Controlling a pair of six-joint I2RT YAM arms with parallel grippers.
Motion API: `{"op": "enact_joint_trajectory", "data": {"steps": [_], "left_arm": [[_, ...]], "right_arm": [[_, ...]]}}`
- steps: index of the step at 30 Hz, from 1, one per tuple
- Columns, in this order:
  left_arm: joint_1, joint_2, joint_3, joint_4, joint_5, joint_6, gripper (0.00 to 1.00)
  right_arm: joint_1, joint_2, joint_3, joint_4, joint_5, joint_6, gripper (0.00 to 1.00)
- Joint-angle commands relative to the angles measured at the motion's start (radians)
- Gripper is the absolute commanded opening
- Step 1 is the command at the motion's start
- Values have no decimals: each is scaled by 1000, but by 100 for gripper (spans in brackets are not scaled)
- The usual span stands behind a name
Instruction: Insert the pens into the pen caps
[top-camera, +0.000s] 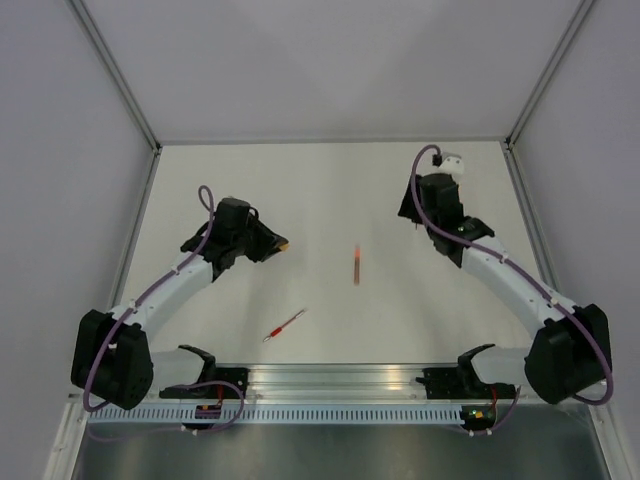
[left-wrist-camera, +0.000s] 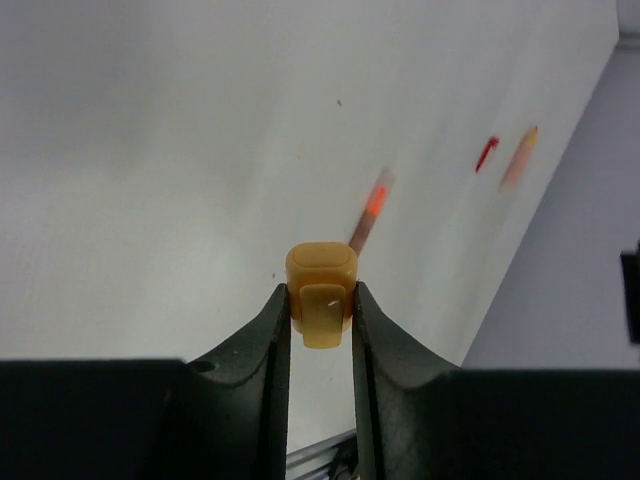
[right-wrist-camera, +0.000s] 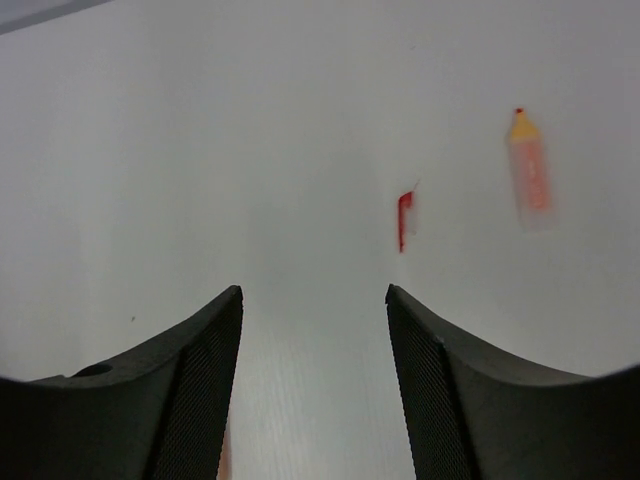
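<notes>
My left gripper (top-camera: 276, 243) (left-wrist-camera: 320, 292) is shut on a stubby tan-orange pen cap (left-wrist-camera: 320, 268) (top-camera: 285, 243), which pokes out past the fingertips. My right gripper (top-camera: 409, 214) (right-wrist-camera: 313, 292) hangs at the far right, open, with only bare table between its fingers. An orange pen (top-camera: 356, 265) shows blurred at the table's middle, between the two grippers; it is also blurred in the left wrist view (left-wrist-camera: 370, 208). A slim red pen (top-camera: 283, 326) lies near the front. The right wrist view shows a red piece (right-wrist-camera: 404, 220) and a blurred orange pen (right-wrist-camera: 528, 172) ahead of the fingers.
The white table (top-camera: 320, 190) is walled at the back and both sides. An aluminium rail (top-camera: 330, 380) runs along the front by the arm bases. In the left wrist view, a small red piece (left-wrist-camera: 486, 153) and another blurred orange stick (left-wrist-camera: 518, 160) lie near the side wall.
</notes>
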Motion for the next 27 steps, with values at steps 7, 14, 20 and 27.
{"op": "enact_joint_trajectory", "data": {"steps": [7, 14, 20, 27], "left_arm": [[-158, -21, -201, 605, 307, 309, 2], [-171, -12, -295, 938, 580, 290, 2], [-187, -18, -350, 1113, 666, 253, 2], [-188, -86, -387, 1162, 660, 251, 2]], "right_arm": [[-385, 233, 211, -89, -308, -214, 67], [-550, 433, 326, -138, -405, -325, 67], [-580, 574, 415, -155, -437, -377, 66], [-577, 671, 449, -175, -354, -412, 64]]}}
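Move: The uncapped yellow-tipped highlighter the open right hand goes for lies about 10 cm ahead of it, 16 cm to its right and 18 cm below. The red cap lies roughly 10 cm left of the highlighter and 3 cm nearer; the capped orange pen is some 6 cm back, 10 cm left of the hand. From the left hand, already holding the yellow cap, the highlighter is around 16 cm ahead, 43 cm right and 12 cm lower. The left fingers keep their pinch on the yellow cap while that hand swings about 12 cm right, 9 cm back and then up, levelling and turning clockwise. The open right hand sweeps some 18 cm right and 9 cm forward past the red cap, then sinks 13 cm towards the highlighter, tipping farther downward by 25 degrees, fingers staying apart and touching nothing. ##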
